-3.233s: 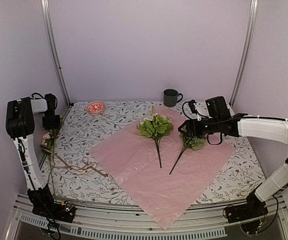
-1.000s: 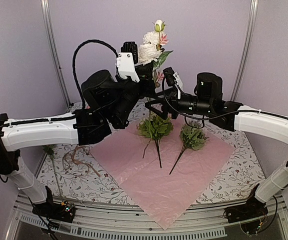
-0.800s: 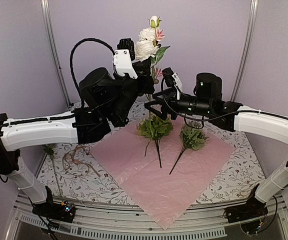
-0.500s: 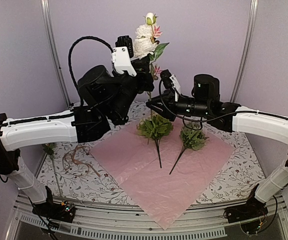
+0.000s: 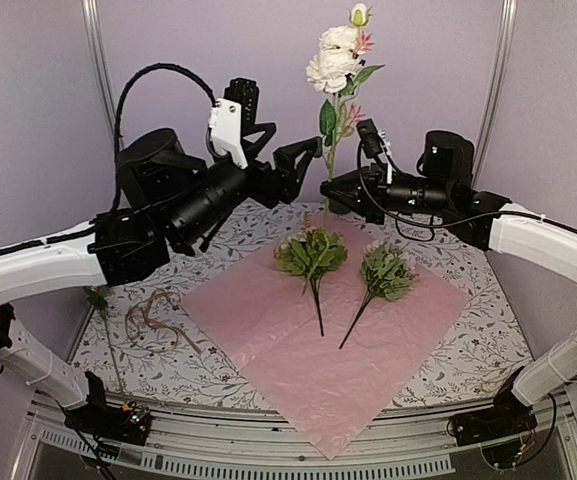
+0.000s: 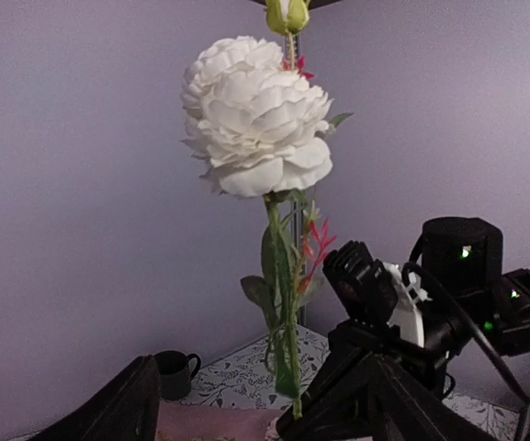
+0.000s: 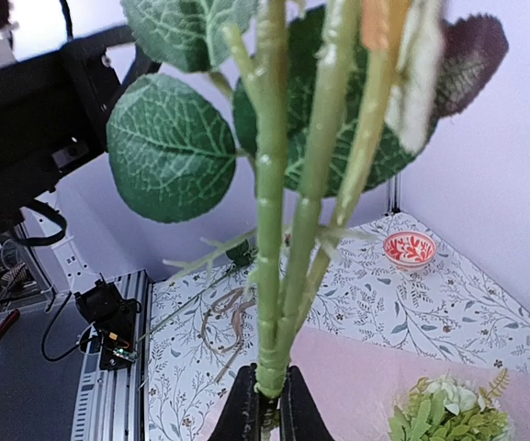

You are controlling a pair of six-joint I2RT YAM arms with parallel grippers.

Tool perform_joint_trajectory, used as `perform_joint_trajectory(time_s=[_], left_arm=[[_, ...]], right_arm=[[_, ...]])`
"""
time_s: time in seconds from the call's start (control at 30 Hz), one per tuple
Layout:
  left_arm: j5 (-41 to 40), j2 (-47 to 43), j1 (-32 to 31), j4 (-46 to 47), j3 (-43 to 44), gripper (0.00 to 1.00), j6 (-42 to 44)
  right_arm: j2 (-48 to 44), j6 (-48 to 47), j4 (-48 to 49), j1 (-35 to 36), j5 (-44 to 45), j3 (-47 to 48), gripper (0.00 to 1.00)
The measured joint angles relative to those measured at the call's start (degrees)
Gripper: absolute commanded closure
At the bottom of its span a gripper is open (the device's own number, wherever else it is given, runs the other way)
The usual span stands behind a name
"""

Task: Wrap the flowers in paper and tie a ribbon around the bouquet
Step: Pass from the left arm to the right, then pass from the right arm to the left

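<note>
A tall flower stem with white blooms point(image 5: 333, 65) stands upright in the air. My right gripper point(image 5: 332, 188) is shut on its lower green stalk point(image 7: 269, 303), and the right wrist view shows that gripper point(image 7: 270, 409) pinching the stalk partway up. My left gripper point(image 5: 290, 160) hangs open just left of the stem, and the stem is clear of it. In the left wrist view the white bloom point(image 6: 257, 129) rises beyond that gripper point(image 6: 255, 423). Two leafy sprigs point(image 5: 311, 252) point(image 5: 386, 270) lie on the lilac-pink paper point(image 5: 298, 345). The beige ribbon point(image 5: 146, 315) curls on the cloth at the left.
A dark mug point(image 6: 173, 372) stands at the back of the table. A red-patterned bowl point(image 7: 409, 248) sits on the floral table cloth point(image 5: 468, 345). One more stem point(image 5: 98, 300) lies at the cloth's left edge. Both arms reach over the table's back half.
My right gripper shut on the flower stem. My left gripper then opened, let it go and drew back to the left. The stem moved up and to the right.
</note>
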Motion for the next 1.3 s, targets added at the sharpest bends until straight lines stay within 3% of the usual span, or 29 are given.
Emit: perform_joint_trajectory(time_s=[0.17, 0.33, 0.5, 0.6, 0.87, 1.07, 1.17, 1.3], left_arm=[[12.7, -13.9, 1.3, -6.0, -8.2, 0.21, 1.7], [24.5, -20.0, 1.4, -7.6, -14.2, 0.25, 3.4], [35.4, -16.9, 1.5, -7.0, -19.3, 0.27, 4.5], [39.8, -12.1, 1.5, -5.3, -19.6, 0.33, 4.5], [47.7, -1.9, 2.9, 0.2, -14.5, 0.53, 2.7], [51.5, -0.3, 3.6, 6.3, -13.9, 0.57, -0.1], [53.0, 1.4, 3.6, 7.8, -12.4, 0.7, -1.5], [54.1, 4.7, 3.8, 8.2, -9.6, 0.96, -3.1]], right_arm=[[-4.4, -0.7, 0.2, -4.9, -10.8, 1.2, 1.0], [-6.1, -2.1, 0.4, -5.1, -22.7, 2.6, 1.0], [-6.4, -1.6, 2.7, -4.8, -30.6, 2.8, 1.0], [-6.4, -1.0, 4.5, -3.6, -32.3, 2.8, 1.0], [-6.4, -0.3, 7.5, 0.6, -34.4, 2.8, 1.0], [-6.4, -0.3, 8.3, 1.1, -34.8, 2.6, 1.0], [-6.3, -0.3, 8.5, 1.1, -34.8, 2.5, 1.0], [-6.0, -0.1, 8.9, 1.3, -34.8, 2.5, 1.0]])
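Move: The flower is held upright in the right fingers; the bare lower stem that the left hand goes for is about 7 cm straight below them. From the open left hand that stretch lies roughly 3 cm ahead, 5 cm right and 17 cm down. On the paper about 35 cm below the right hand, one green bunch lies 6 cm ahead and 1 cm left, the other 4 cm ahead and 13 cm right. The right hand keeps its pinch on the stem and carries the flower back some 14 cm and up 8 cm, turning counter-clockwise, then holds still. The left hand backs off the stem about 11 cm, swinging left, then dips and sweeps right to come in under the right gripper, turning some 50 degrees clockwise as its fingers close most of the way around the lower stem. ##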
